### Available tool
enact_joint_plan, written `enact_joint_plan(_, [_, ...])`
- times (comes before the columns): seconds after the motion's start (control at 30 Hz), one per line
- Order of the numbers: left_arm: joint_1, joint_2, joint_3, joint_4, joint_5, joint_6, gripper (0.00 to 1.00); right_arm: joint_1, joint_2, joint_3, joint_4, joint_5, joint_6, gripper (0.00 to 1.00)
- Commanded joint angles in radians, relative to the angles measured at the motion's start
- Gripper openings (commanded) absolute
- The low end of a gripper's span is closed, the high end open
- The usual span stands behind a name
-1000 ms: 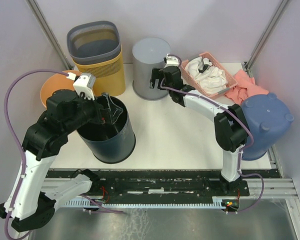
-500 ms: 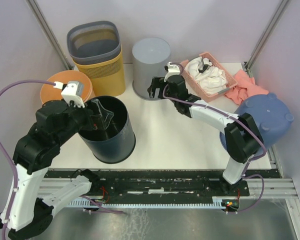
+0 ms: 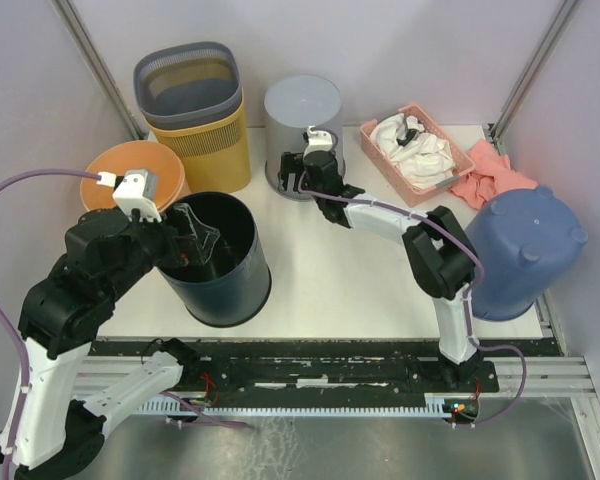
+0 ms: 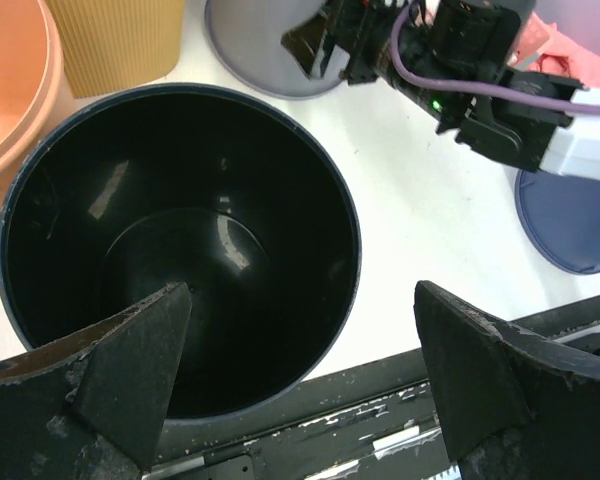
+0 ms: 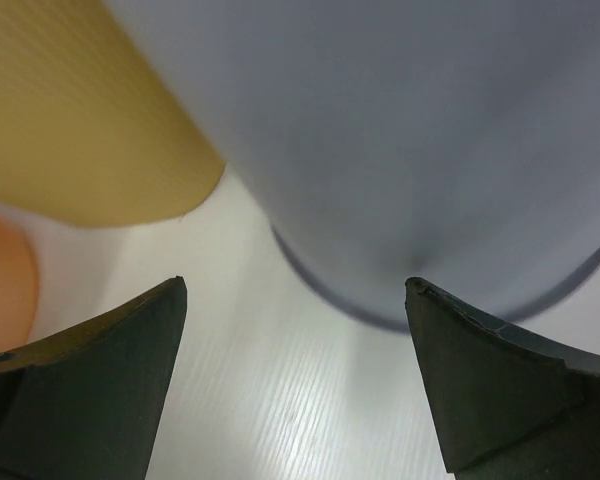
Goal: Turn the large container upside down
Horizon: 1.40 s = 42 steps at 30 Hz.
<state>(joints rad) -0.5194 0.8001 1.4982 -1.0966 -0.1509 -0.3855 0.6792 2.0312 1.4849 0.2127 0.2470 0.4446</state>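
A large black bucket stands upright and open at the front left; the left wrist view looks down into its empty inside. My left gripper hovers open over its near rim, one finger over the inside and one outside, touching nothing. A grey container stands upside down at the back. My right gripper is open and empty at its base on the left side, with the grey wall just ahead of the fingers.
A yellow ribbed bin with a grey rim stands at the back left. An orange bowl lies left of the bucket. A blue container sits upside down at the right edge. A pink basket of white cloths and a pink cloth lie at the back right.
My left gripper has moved a little left above the bucket. My right gripper has swung left, round the grey container's front to its left base.
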Motion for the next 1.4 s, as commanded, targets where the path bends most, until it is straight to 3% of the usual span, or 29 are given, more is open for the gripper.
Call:
enact_joint_plan(0.0, [-0.002,0.0,0.023,-0.032,-0.005,-0.038,0.99,-0.022,0.108,0.173,0.075,0.218,-0.043,0.99])
enact_joint_plan(0.17, [-0.002,-0.01,0.016,-0.053,-0.013,-0.061,0.99,-0.065,0.197,0.341,-0.078,0.371,0.08,0.99])
enact_joint_plan(0.3, [-0.001,-0.011,0.007,-0.053,-0.011,-0.066,0.99,-0.064,0.152,0.328,-0.087,0.383,0.065,0.99])
enact_joint_plan(0.5, [-0.002,0.043,0.026,-0.049,0.002,-0.043,0.99,-0.053,-0.117,0.026,-0.02,0.241,0.041,0.99])
enact_joint_plan(0.83, [-0.002,0.136,0.038,-0.056,0.034,0.001,1.0,-0.048,-0.669,-0.328,-0.349,0.1,0.014,0.99])
enact_joint_plan(1.0, [-0.009,0.157,-0.007,-0.021,0.047,0.014,0.97,-0.049,-0.889,-0.33,-0.563,0.13,-0.052,0.99])
enact_joint_plan(1.1, [-0.067,0.182,-0.061,0.037,0.043,-0.015,0.95,-0.048,-0.966,-0.316,-0.644,0.164,-0.073,0.99])
enact_joint_plan(1.27, [-0.318,0.257,-0.105,0.095,-0.189,-0.134,0.97,-0.049,-1.032,-0.308,-0.693,0.195,-0.082,0.99])
enact_joint_plan(1.37, [-0.35,0.302,-0.123,0.123,-0.25,-0.17,0.97,-0.049,-1.04,-0.308,-0.703,0.193,-0.082,0.99])
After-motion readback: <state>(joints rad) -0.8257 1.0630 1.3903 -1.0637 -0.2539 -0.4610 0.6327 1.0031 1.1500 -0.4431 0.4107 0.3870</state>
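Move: The upturned gray container stands about 15 cm ahead of the right hand and 4 cm to its right, its middle nearly level with the fingers. From that hand the yellow basket is some 24 cm left and 13 cm ahead, and the pink basket about 37 cm right and 15 cm ahead. The open dark container's middle lies roughly 6 cm ahead of the left hand, 4 cm left and 22 cm below. The gray container's near side is pushed by the open right fingers, which go about 8 cm forward while veering right and turning clockwise some 20 degrees; then that hand backs away past its start, rising and going right over the bare table. The left hand, open, sinks about 9 cm, tipping down, and late on swings right towards the dark container's right-hand rim. ##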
